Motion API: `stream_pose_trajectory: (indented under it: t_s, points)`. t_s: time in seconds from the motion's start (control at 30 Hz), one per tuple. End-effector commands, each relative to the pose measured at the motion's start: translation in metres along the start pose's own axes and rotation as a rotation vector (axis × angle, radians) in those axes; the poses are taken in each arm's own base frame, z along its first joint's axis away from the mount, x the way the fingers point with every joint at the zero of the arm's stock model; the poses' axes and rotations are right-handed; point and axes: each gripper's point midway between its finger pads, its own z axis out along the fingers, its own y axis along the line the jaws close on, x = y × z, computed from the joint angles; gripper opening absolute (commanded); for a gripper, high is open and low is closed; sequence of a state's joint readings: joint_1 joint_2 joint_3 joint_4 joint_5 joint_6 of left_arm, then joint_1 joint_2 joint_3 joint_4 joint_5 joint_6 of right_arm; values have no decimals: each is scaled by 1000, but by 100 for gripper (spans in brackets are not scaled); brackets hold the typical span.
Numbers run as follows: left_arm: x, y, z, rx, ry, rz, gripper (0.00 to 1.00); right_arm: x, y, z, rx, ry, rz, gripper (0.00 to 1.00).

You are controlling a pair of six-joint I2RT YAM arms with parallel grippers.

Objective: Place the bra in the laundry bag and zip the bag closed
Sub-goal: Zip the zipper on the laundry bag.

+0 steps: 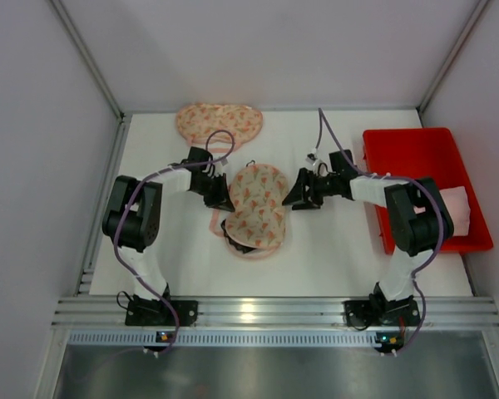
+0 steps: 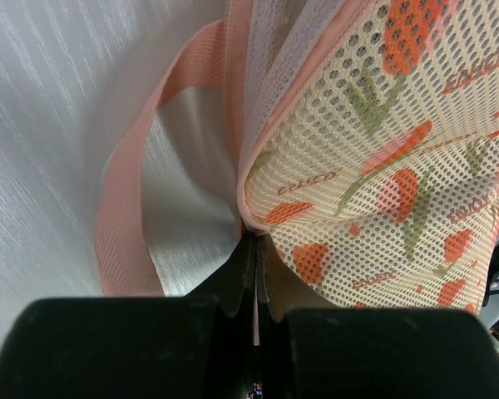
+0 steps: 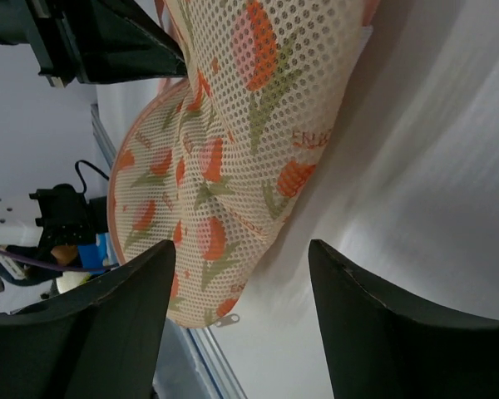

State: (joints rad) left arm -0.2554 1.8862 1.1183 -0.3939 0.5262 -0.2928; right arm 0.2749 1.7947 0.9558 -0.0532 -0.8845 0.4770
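Observation:
The laundry bag (image 1: 256, 205) is a cream mesh pouch with an orange and green print, lying in the middle of the table. My left gripper (image 1: 220, 195) is shut on the bag's left seam (image 2: 255, 237), and a pink band (image 2: 121, 216) loops out beside that seam. My right gripper (image 1: 298, 197) stands open at the bag's right side, apart from it. In the right wrist view its jaws (image 3: 241, 249) frame the bulging mesh (image 3: 224, 158), and a small metal zip pull (image 3: 229, 319) hangs at the bag's lower edge. I cannot make out the bra; a dark edge (image 1: 243, 247) shows under the bag's near end.
A second printed mesh piece (image 1: 219, 122) lies flat at the back of the table. A red bin (image 1: 407, 135) stands at the right with a white cloth (image 1: 453, 202) in it. Grey walls close in on both sides and the back.

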Motion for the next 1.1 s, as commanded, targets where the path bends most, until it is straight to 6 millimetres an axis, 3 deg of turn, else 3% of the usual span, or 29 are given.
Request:
stream_pose_trajectory:
  t_s: [0.0,0.23,0.5,0.6,0.63,0.73,0.8,0.97,1.0,1.03,1.07]
  points:
    - [5,33,10,-122,19,-5,0,7,6,20,-47,28,-21,65]
    - [2,35,11,-125,14,-17,0,42,1,32,-67,87,27,61]
    - [3,36,12,-108,21,-26,0,55,27,34,-153,78,22,51]
    - [0,34,9,-104,13,-14,0,54,28,39,-166,91,37,34]
    - [-1,34,9,-105,11,-12,0,53,27,42,-169,93,44,20]
    - [-12,29,1,-98,-23,19,0,50,28,42,-168,90,59,0]
    - [-26,21,-14,-93,-75,87,3,47,31,41,-161,81,58,0]
    - [-86,-22,-87,-107,-320,394,41,44,28,41,-117,85,69,0]
    - [-94,-31,-99,-104,-354,466,45,41,29,42,-117,84,70,0]
    - [-98,-39,-111,-102,-368,522,55,41,28,43,-114,89,80,0]
    - [-111,-55,-135,-110,-426,641,59,41,26,44,-109,91,86,0]
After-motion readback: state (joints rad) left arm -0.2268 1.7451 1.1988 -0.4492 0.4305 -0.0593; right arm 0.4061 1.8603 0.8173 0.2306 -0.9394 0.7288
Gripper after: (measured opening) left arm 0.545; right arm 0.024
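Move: The right hand is open beside the laundry bag. The stretch of the bag's right edge it goes for lies about 6 cm back, 4 cm to its left and 4 cm lower; the dark bra showing at the bag's near-left corner is some 10 cm back and 13 cm left. The left hand already holds the bag's left rim; from it, that right edge is roughly 11 cm to the right and 3 cm back, and the pink strap 4 cm left and 3 cm back. The right fingers pinch the mesh at the bag's right edge, after coming back about 6 cm, left and down onto it; shut, they ease a centimetre forward. The left hand keeps its hold on the left rim until that pinch is made, then opens about halfway and lifts off, up some 6 cm and forward, tilting its fingertips about 20 degrees forward. ##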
